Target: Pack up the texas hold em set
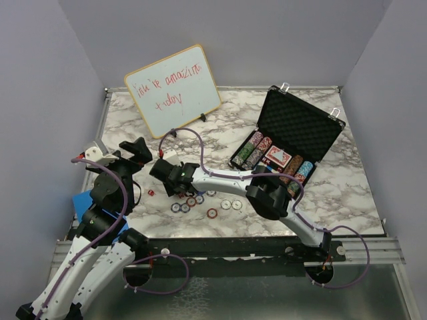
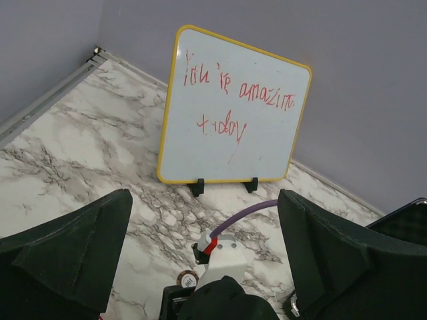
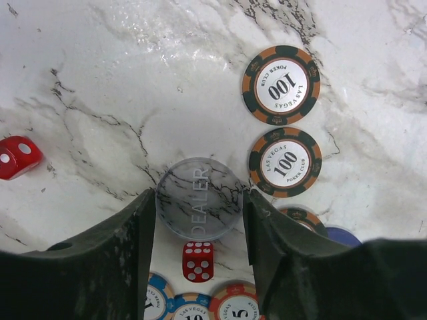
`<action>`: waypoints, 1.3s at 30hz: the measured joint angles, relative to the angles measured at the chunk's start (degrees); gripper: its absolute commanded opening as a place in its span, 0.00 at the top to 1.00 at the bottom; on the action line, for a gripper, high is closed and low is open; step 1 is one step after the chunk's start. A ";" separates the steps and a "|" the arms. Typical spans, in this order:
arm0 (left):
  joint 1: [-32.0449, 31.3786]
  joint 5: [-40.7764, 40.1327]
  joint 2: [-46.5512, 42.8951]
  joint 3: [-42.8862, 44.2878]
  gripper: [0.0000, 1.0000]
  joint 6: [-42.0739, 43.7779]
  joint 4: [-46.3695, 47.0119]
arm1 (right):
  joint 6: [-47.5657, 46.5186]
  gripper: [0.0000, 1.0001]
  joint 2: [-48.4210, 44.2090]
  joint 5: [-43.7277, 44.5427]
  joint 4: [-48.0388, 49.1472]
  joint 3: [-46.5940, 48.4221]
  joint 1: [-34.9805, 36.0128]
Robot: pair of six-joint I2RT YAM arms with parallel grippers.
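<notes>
The black briefcase (image 1: 300,123) lies open at the right rear, with rows of chips (image 1: 253,150) and a red card deck (image 1: 278,157) in its foam. Loose chips (image 1: 190,202) and a red die (image 1: 151,193) lie on the marble at centre front. My right gripper (image 1: 163,170) is low over them. In the right wrist view its fingers (image 3: 143,253) press both edges of a clear "DEALER" disc (image 3: 199,199). Around it are two 100 chips (image 3: 285,162), a red die (image 3: 198,261) and a second die (image 3: 17,157). My left gripper (image 1: 137,152) is open and empty (image 2: 203,200) just left of the right wrist.
The yellow-framed whiteboard (image 1: 172,91) with red writing stands at the rear left, also in the left wrist view (image 2: 233,110). A blue object (image 1: 83,203) sits at the table's left edge. More chips (image 1: 231,205) lie toward the front centre. Grey walls enclose the table.
</notes>
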 measured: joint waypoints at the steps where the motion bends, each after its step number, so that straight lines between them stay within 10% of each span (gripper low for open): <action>1: 0.00 0.00 0.00 -0.11 0.01 0.00 0.00 | 0.09 0.54 0.00 0.13 0.11 -0.09 0.00; 20: 0.00 1.27 0.94 0.76 0.01 1.11 -0.79 | -0.96 0.55 -13.66 0.98 3.72 -8.76 -3.10; 31: 0.00 3.78 1.11 0.83 0.01 0.59 -1.77 | 1.77 0.54 -41.33 6.69 4.87 -30.97 -17.66; 39: 0.00 5.22 2.38 0.83 0.01 -0.57 -1.77 | 5.51 0.54 -45.38 6.47 1.29 -44.13 -27.23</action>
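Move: The clear dealer button lies right between the right hand's barely open fingers, at fingertip height. The near red die sits about 3 cm back and 1 cm to the right; the nearer 100 chip some 4 cm ahead and 4 cm right, while the middle of the case's tray is roughly 9 cm ahead and 37 cm right. From the left hand, the button lies about 1 cm ahead, 13 cm right and 30 cm below. Right hand pinches the dealer button, lifts it, swings some 30 cm right, turning clockwise, then sinks towards the case. ##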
